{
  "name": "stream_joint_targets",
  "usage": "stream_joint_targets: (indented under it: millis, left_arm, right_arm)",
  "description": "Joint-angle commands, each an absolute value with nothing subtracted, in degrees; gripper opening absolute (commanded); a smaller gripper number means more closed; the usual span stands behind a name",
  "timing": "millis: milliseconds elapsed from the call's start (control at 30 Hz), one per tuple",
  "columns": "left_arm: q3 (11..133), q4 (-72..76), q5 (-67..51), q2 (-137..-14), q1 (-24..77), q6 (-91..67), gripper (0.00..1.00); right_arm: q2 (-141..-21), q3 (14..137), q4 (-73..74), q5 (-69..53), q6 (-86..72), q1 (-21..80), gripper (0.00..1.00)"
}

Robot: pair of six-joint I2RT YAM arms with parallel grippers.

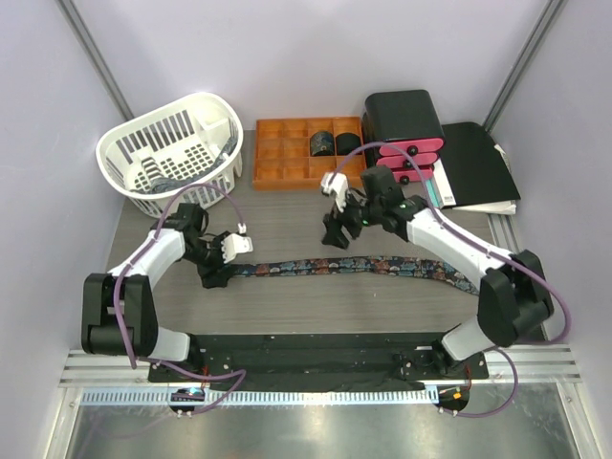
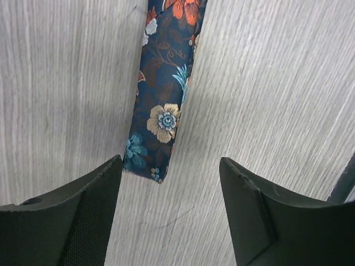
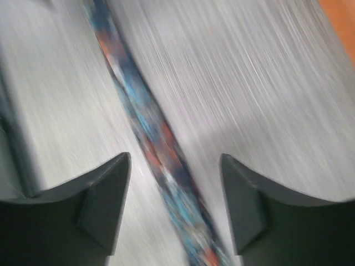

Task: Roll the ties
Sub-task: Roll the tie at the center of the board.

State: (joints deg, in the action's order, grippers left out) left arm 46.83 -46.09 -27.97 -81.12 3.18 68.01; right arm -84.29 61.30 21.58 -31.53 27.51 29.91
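Observation:
One tie [image 1: 363, 265], dark navy with a floral print, lies flat and unrolled across the middle of the table. Its narrow left end [image 2: 160, 119] stops just ahead of my left gripper [image 2: 171, 162], which is open above the wood with nothing between its fingers. In the top view the left gripper [image 1: 213, 273] sits at that end. My right gripper [image 1: 336, 235] hovers open just behind the tie's middle. In the blurred right wrist view the tie [image 3: 158, 149] runs diagonally under the open right gripper [image 3: 175, 158]. Two rolled ties [image 1: 333, 144] sit in the orange tray [image 1: 282, 153].
A white slatted basket [image 1: 206, 110] holding dark fabric stands at the back left. A black box with pink drawers [image 1: 402, 120] and a black folder [image 1: 473, 163] are at the back right. Purple cables loop beside both arms.

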Motion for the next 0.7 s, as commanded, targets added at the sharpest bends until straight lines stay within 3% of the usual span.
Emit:
stream_joint_targets:
  millis: [0,100,300,667]
  left_arm:
    - [44.9,-42.5,-32.2,-80.1,2.1,69.6,0.70]
    - [43.1,-38.6,-33.5,-79.4,0.9,68.6,0.68]
    - [40.1,-35.6,-34.9,-77.8,0.5,67.4,0.68]
    - [38.7,-34.9,-34.5,-76.7,-1.7,70.0,0.68]
  right_arm:
    - [-92.5,66.8,5.9,-40.6,-7.9,34.1,0.58]
    - [-98.2,67.6,-5.7,-40.8,-23.3,38.5,0.41]
    - [-110.5,70.3,-14.5,-39.6,-39.0,43.7,0.25]
    - [-119.0,69.3,-18.6,-34.9,-43.9,44.6,0.20]
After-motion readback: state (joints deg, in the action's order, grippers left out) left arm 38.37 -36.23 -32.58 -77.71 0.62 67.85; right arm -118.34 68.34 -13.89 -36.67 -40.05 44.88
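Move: The left end of the flattened tie lies about 28 cm to the right hand's left, 6 cm back and 13 cm below. The orange tray is some 24 cm ahead of the right hand and 7 cm left; the white basket about 23 cm ahead and 44 cm left. That tie end lies about 2 cm to the left hand's right, 1 cm ahead and 3 cm below. Right hand sweeps about 18 cm left and 9 cm down towards the tie's left end, tilting and closing empty fingers. ##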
